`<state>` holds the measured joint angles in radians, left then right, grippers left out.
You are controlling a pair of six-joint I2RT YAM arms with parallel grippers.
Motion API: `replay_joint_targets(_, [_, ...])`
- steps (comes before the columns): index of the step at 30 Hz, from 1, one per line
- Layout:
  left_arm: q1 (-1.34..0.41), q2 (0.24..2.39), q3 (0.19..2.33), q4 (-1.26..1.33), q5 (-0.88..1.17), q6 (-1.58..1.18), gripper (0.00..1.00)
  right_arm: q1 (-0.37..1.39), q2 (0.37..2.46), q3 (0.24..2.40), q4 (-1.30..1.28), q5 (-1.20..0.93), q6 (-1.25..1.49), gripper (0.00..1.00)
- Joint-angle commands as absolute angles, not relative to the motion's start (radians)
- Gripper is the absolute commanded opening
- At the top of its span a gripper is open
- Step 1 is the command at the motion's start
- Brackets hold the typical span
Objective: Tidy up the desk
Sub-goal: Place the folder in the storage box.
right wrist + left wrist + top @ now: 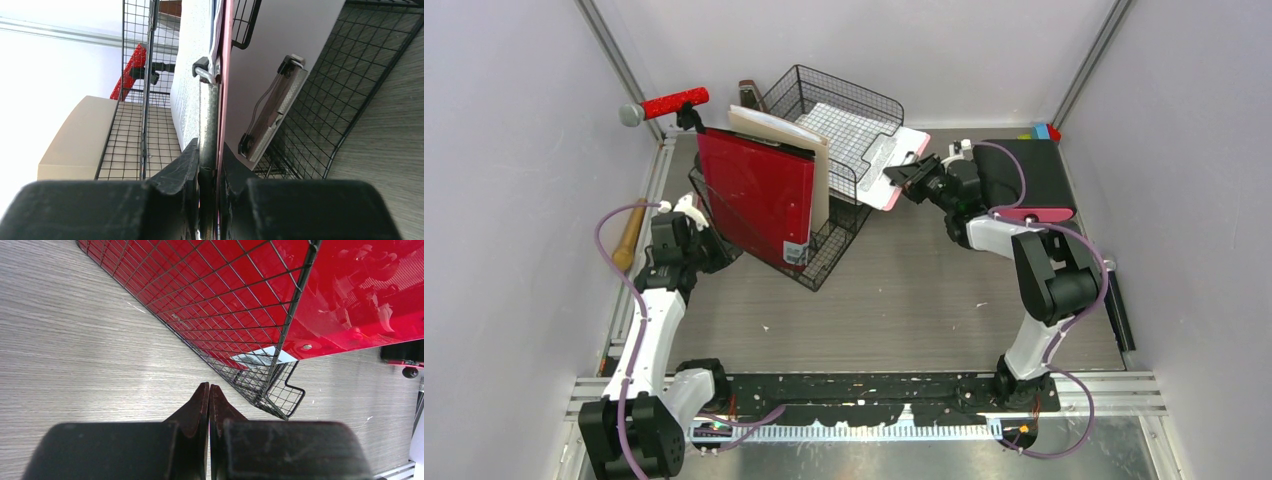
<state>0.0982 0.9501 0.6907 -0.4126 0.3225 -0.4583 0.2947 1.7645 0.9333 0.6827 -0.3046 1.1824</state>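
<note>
The desk (904, 300) is a grey wood-grain top. On it stands a black wire-mesh tray rack (839, 225), with a red folder (759, 195) and a beige folder (789, 135) upright in its lower tray. My right gripper (906, 180) is shut on the clip end of a pink clipboard (894, 165), held at the rack's upper tray; in the right wrist view the gripper (209, 150) clamps the board (223, 75) edge-on. My left gripper (209, 386) is shut and empty, well above the desk (75, 340) near the rack's (240, 315) front corner.
A black drawer unit with a pink front (1029, 175) sits behind the right arm. A wooden handle (629, 235) lies along the left wall. A red-handled tool (664, 105) sticks out at the back left. Gridded white paper (849, 130) lies in the upper tray.
</note>
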Motion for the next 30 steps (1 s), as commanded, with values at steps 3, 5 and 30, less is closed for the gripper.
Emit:
replay_joint_targets(3, [0.095, 0.927, 0.698, -0.375, 0.325, -0.435, 0.0, 0.312, 1.827, 1.02, 0.694, -0.319, 1.17, 0.21])
replay_joint_targets(5, [0.095, 0.926, 0.698, -0.374, 0.325, -0.434, 0.0, 0.313, 1.844, 1.04, 0.686, -0.326, 1.17, 0.22])
replay_joint_targets(30, [0.095, 0.9, 0.701, -0.379, 0.322, -0.426, 0.0, 0.248, 1.728, 1.022, 0.604, -0.358, 1.124, 0.58])
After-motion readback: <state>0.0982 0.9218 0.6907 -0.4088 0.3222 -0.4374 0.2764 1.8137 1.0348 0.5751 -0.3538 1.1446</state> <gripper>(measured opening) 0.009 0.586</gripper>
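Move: The right hand still grips the clip end of the pink-backed folder. The storage box's upper tray, its goal, is centred about 10 cm ahead, 11 cm left and 4 cm below, with a white clipboard already lying in it. The beige folder stands some 22 cm left and 3 cm ahead, and the red folder about 27 cm left and 4 cm back. From the left hand, the tray is roughly 26 cm ahead and 18 cm right. Push the right hand about 2 cm forward and 2 cm left, sliding the folder farther into the storage box's upper tray, and sink some 2 cm as you spread the fingers to let the clip end go. With the fingers still opening, draw back to the right about 2 cm while rising nearly as much, keeping the wrist almost unturned. ##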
